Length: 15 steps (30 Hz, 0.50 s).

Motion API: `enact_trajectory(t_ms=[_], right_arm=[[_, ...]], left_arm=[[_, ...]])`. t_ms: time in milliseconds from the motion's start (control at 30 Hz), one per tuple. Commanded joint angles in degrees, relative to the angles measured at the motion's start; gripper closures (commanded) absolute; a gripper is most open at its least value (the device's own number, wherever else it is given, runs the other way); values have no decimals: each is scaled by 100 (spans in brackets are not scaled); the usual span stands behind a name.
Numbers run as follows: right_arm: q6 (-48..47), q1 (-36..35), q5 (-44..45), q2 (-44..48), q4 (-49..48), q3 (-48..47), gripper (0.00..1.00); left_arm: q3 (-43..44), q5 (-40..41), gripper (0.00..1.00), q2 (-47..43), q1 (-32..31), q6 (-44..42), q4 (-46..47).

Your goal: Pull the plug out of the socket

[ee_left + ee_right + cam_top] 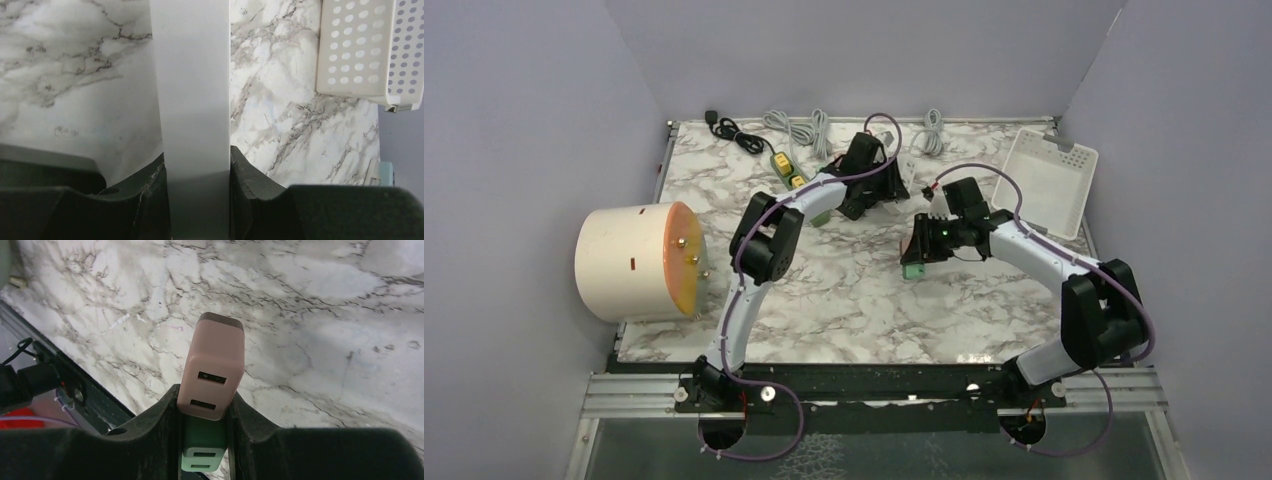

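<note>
My right gripper (pixel 923 240) (pixel 204 392) is shut on two stacked USB charger plugs, a pink plug (pixel 214 365) on top and a green plug (pixel 202 456) under it. It holds them over the marble table (pixel 844 290), and the green plug (pixel 914 268) shows below the fingers in the top view. My left gripper (pixel 871 190) (pixel 196 155) is shut on a pale white socket bar (pixel 192 85) at the back centre. The bar's end (pixel 904 166) sticks out past the fingers. The plugs are apart from the bar.
A green power strip with yellow plugs in it lies just left of my left gripper. A white perforated basket (pixel 1052 178) (pixel 360 45) stands at the back right. A cream cylinder with an orange face (pixel 639 262) sits at the left edge. Loose cables (pixel 809 125) lie along the back.
</note>
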<state>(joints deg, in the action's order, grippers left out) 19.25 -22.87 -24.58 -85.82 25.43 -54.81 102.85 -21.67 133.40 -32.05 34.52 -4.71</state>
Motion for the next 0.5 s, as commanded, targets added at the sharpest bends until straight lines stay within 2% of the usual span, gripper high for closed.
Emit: enact_trajectory(t_ms=[0,67,133,167,300,467], right_arm=[[30,-12,-929,-109,-1207,151,99],[-28,-23,-1058,-273,-1361,141,99],[-123,-61,-1173,-437,-1513,97,99],[-192,-74,-1285,-538,-1571,56,99],[-522,-118,-2074,-1030,-1659,-254,99],[-1118,-404,-2792,-1747,-1564,-933,99]], left_arm=[[1043,-90,58,449,5,-453,-744],[1296,17,39,526,35,-561,-946],[1334,52,10,487,99,-594,-972],[1329,52,2,442,136,-610,-979],[1308,45,1,117,376,-745,-1164],[1050,155,1,-835,996,-1101,-1305]])
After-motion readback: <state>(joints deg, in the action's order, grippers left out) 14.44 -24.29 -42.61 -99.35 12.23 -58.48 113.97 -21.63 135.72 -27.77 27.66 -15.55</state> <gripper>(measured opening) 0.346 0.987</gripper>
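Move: The left hand grips the white socket strip just over its resting place, about 2 cm below and level with the fingers; the black strip's middle is some 12 cm to the left, and a grey cable coil 13 cm ahead and 8 cm right. The right hand holds the pink and green plugs; clear tabletop lies roughly 9 cm to its left and 4 cm below, with the white strip 13 cm ahead and 3 cm left. Forward about 2 cm and a touch down, the left hand spreads its fingers from their grip to fully wide and lets go of the white strip, then veers left and up, still easing forward, towards the black strip. Meanwhile the right hand carries its pinched plugs about 6 cm left over clear table, sinking a little late and turning some 20 degrees, partly counter-clockwise, its left side rising. ##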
